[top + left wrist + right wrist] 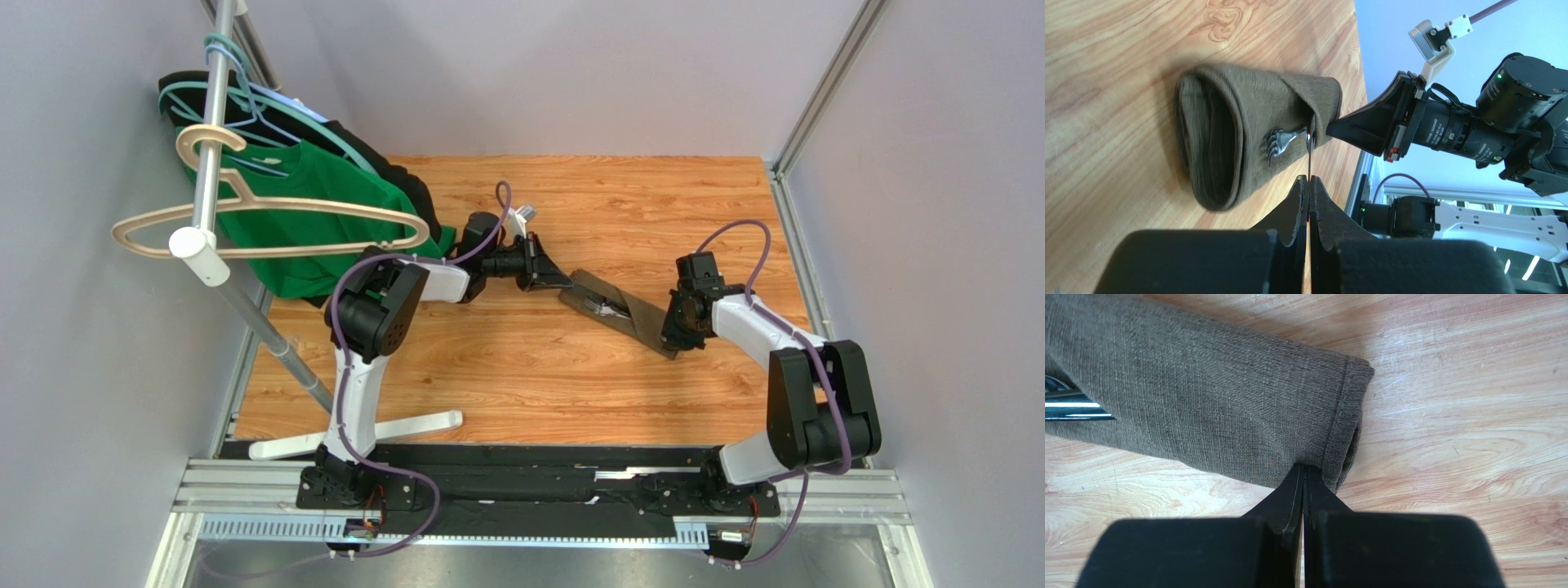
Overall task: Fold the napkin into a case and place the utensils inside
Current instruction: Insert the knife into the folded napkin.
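The olive-brown napkin, folded into a narrow case (623,316), lies slantwise on the wooden table. Its open mouth (1206,138) faces my left wrist camera. A fork's silvery tines (1277,144) stick out over the cloth. My left gripper (1309,179) (555,279) is shut on a slim dark utensil (1309,160) seen edge-on, whose far end reaches into the case beside the fork. My right gripper (1304,468) (678,333) is shut at the case's far end, its tips pinched at the hem (1344,416). A shiny utensil end (1069,408) shows at that view's left edge.
A clothes rack pole (215,135) stands at the back left with several hangers, a green shirt (307,208) and a black garment (368,153). Its white foot (368,431) lies along the table's near left. Grey walls close both sides.
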Controlling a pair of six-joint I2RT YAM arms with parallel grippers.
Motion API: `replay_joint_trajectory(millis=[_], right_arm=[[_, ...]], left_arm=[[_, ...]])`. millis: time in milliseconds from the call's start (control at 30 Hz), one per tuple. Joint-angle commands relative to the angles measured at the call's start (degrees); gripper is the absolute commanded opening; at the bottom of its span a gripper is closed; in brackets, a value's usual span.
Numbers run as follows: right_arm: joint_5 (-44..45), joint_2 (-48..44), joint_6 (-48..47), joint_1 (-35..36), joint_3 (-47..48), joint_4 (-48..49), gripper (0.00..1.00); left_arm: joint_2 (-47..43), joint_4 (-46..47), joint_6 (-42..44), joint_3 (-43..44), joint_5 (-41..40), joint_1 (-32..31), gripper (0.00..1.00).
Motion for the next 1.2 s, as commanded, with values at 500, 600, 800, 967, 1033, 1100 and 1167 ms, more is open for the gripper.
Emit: replay_joint_trajectory(millis=[500, 600, 800, 967, 1033, 1100, 1167], right_arm=[[0.29, -0.54, -0.74, 0.8, 5.62, -3.4, 0.0], [-4.28, -2.92, -1.0, 0.89, 7.91, -1.83, 0.01], [-10.08, 5.58, -1.0, 1.07, 18.53, 0.2, 0.16], [-14.02, 19.27, -4.33, 1.86, 31.36, 0.29, 0.22], [-16.4, 21.58, -5.21, 2.12, 34.88, -0.68, 0.24], [-17.9, 23.52, -6.36, 2.56, 35.34, 0.54, 0.26], [-19.31, 24.92, -7.58, 2.74, 35.43, 1.34, 0.27]], left_arm=[[3.74, -18.55, 15.02, 11.65, 5.96, -1.37, 0.0], [3.13, -20.75, 15.72, 12.18, 5.52, -1.37, 0.0], [2.6, -23.21, 15.99, 12.53, 6.05, -1.37, 0.0], [1.98, -24.54, 15.29, 12.18, 5.79, -1.37, 0.0], [1.81, -24.1, 15.02, 11.92, 5.96, -1.37, 0.0], [1.81, -23.92, 14.93, 11.39, 6.13, -1.37, 0.0], [1.98, -24.27, 15.02, 11.56, 6.22, -1.37, 0.0]])
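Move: My left hand holds the knife by its black handle. The napkin's pocket mouth lies about 13 cm to its right, 3 cm back and 8 cm below; the fork head rests some 8 cm to its right, level with it fore and aft. My right fingertips sit on the napkin's closed end, with that mouth about 7 cm ahead and 7 cm left, and the fork head roughly 9 cm ahead and 11 cm left. I keep the knife pinched in my left hand at the pocket mouth, easing it about 1 cm right and down, slightly forward then back, while swinging it some 10 degrees clockwise. My right hand first stays on the napkin's closed end, then lifts off, arcs about 14 cm forward and 7 cm left, opening about a quarter, and sinks a little over the napkin's far edge beside the pocket. ##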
